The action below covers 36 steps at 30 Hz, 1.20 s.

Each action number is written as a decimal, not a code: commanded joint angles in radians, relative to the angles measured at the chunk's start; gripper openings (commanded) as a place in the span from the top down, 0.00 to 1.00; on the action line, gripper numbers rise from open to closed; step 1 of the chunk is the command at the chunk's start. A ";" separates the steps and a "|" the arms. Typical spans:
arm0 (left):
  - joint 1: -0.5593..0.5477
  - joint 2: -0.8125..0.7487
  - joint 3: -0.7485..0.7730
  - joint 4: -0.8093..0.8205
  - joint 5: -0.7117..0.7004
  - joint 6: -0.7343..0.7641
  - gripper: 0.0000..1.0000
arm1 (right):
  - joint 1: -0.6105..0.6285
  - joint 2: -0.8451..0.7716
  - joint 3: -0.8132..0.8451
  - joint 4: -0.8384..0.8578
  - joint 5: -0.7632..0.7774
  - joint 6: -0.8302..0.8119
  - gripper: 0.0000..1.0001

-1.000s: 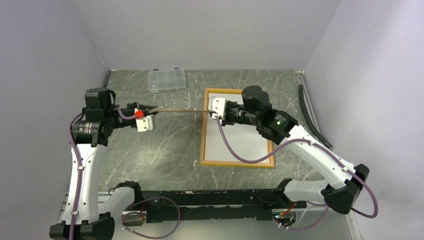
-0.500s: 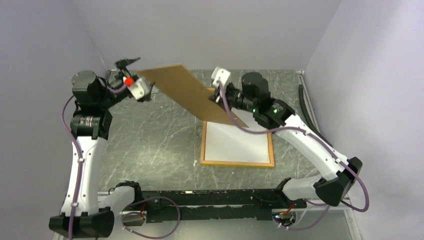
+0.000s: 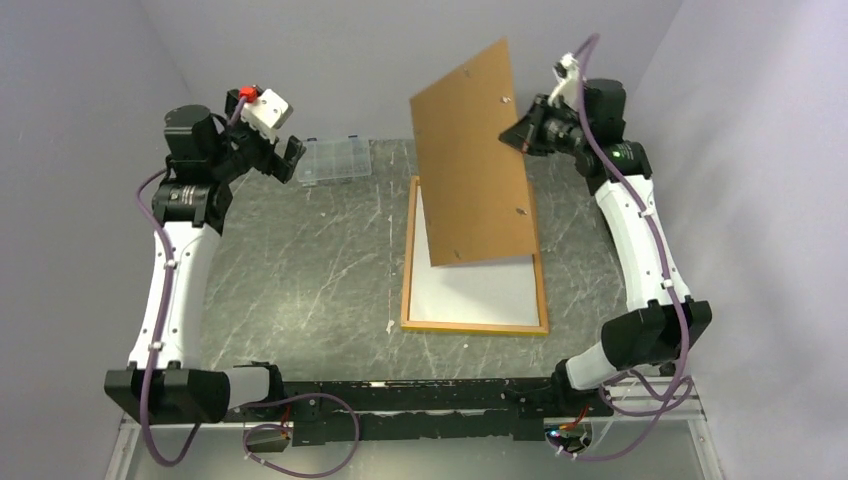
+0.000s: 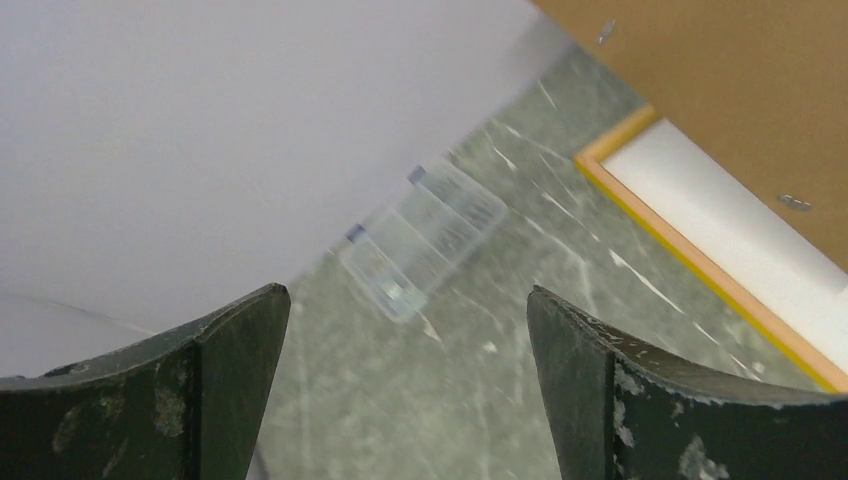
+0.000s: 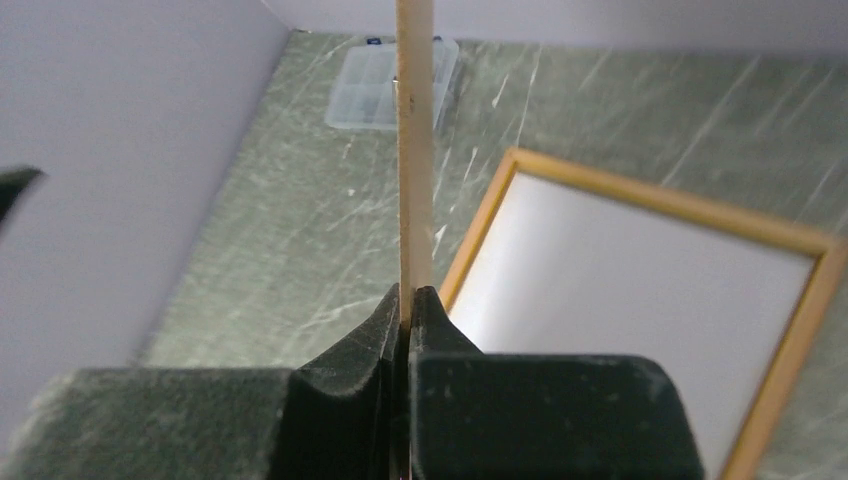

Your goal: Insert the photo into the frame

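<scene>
The frame (image 3: 474, 328) lies flat on the table right of centre, its yellow-orange border around a plain white surface. The photo is out of view. My right gripper (image 3: 520, 135) is raised high at the back right, shut on the right edge of the brown backing board (image 3: 475, 160). The board hangs steeply tilted over the frame's far half. In the right wrist view the board's thin edge (image 5: 413, 150) runs up from the closed gripper (image 5: 408, 300), with the frame (image 5: 478, 225) below. My left gripper (image 3: 285, 160) is lifted at the back left, open and empty (image 4: 405, 292).
A small clear plastic compartment box (image 3: 333, 160) sits at the back of the table by the wall, below my left gripper, and shows in the left wrist view (image 4: 425, 245). Grey walls close in on three sides. Marbled table surface spreads left of the frame.
My left gripper let go of the board, opened and pulled back to the upper left. My right arm swung up, turning the board from upright to steeply tilted over the frame.
</scene>
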<state>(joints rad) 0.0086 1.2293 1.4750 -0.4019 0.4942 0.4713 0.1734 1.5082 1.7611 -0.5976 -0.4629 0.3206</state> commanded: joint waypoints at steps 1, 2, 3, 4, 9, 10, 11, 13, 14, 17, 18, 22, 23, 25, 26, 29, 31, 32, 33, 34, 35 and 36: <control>-0.002 0.050 -0.007 -0.162 0.029 -0.057 0.07 | -0.160 -0.088 -0.225 0.127 -0.270 0.294 1.00; -0.001 0.058 -0.016 -0.184 0.045 -0.058 0.08 | -0.183 -0.120 -0.294 0.177 -0.283 0.316 1.00; -0.002 0.071 -0.022 -0.208 0.055 -0.060 0.09 | -0.210 -0.143 -0.342 0.211 -0.294 0.330 1.00; -0.001 0.089 -0.024 -0.230 0.063 -0.064 0.09 | -0.228 -0.158 -0.385 0.228 -0.303 0.337 1.00; -0.027 0.160 -0.038 -0.332 0.119 -0.092 0.06 | -0.288 -0.168 -0.454 0.217 -0.347 0.321 1.00; -0.033 0.173 -0.045 -0.341 0.128 -0.109 0.06 | -0.296 -0.172 -0.473 0.231 -0.357 0.325 1.00; -0.037 0.190 -0.044 -0.355 0.140 -0.119 0.06 | -0.306 -0.176 -0.490 0.246 -0.364 0.331 1.00; -0.043 0.227 -0.030 -0.401 0.172 -0.125 0.06 | -0.315 -0.173 -0.516 0.269 -0.382 0.334 1.00; -0.046 0.241 -0.026 -0.408 0.180 -0.131 0.06 | -0.317 -0.164 -0.520 0.267 -0.385 0.330 1.00; -0.048 0.252 -0.043 -0.373 0.193 -0.146 0.06 | -0.319 -0.144 -0.530 0.264 -0.385 0.307 1.00; -0.050 0.250 -0.055 -0.353 0.196 -0.154 0.06 | -0.319 -0.140 -0.540 0.275 -0.386 0.307 1.00; -0.055 0.252 -0.074 -0.340 0.228 -0.158 0.06 | -0.319 -0.116 -0.562 0.292 -0.390 0.293 1.00; -0.055 0.254 -0.075 -0.340 0.234 -0.163 0.06 | -0.319 -0.111 -0.570 0.298 -0.394 0.292 1.00; -0.055 0.261 -0.083 -0.332 0.243 -0.176 0.06 | -0.319 -0.102 -0.583 0.313 -0.402 0.292 1.00; -0.056 0.265 -0.086 -0.330 0.246 -0.184 0.06 | -0.319 -0.096 -0.587 0.318 -0.406 0.292 1.00; -0.057 0.284 -0.073 -0.349 0.234 -0.185 0.06 | -0.319 -0.077 -0.601 0.324 -0.419 0.292 1.00; -0.056 0.300 -0.059 -0.373 0.217 -0.173 0.06 | -0.319 -0.071 -0.612 0.336 -0.425 0.297 1.00; -0.056 0.308 -0.051 -0.386 0.209 -0.161 0.06 | -0.319 -0.067 -0.619 0.343 -0.427 0.299 1.00; -0.057 0.312 -0.046 -0.393 0.203 -0.154 0.06 | -0.319 -0.063 -0.623 0.346 -0.429 0.298 1.00; -0.058 0.313 -0.048 -0.392 0.197 -0.149 0.06 | -0.319 -0.057 -0.628 0.350 -0.431 0.299 1.00; -0.056 0.311 -0.053 -0.387 0.193 -0.145 0.06 | -0.320 -0.051 -0.630 0.354 -0.435 0.300 1.00; -0.056 0.308 -0.062 -0.380 0.189 -0.144 0.06 | -0.319 -0.046 -0.634 0.357 -0.434 0.300 1.00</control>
<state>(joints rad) -0.0437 1.5356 1.3933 -0.7784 0.6895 0.3164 -0.1417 1.4574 1.1259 -0.3374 -0.8200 0.5976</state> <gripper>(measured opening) 0.941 0.037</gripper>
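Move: The right hand pinches the backing board by its right long edge; the board's middle lies about 8 cm left, 2 cm back and 6 cm below. The frame's centre is some 36 cm below that hand, 4 cm back and 2 cm left. From the empty left hand the frame is about 37 cm right, 2 cm back and 38 cm down; the clear plastic box is 22 cm ahead, straight forward, and 38 cm down. Right hand lowers the pinched board about 17 cm, drifting right, towards the frame; open left hand sinks 20 cm. ##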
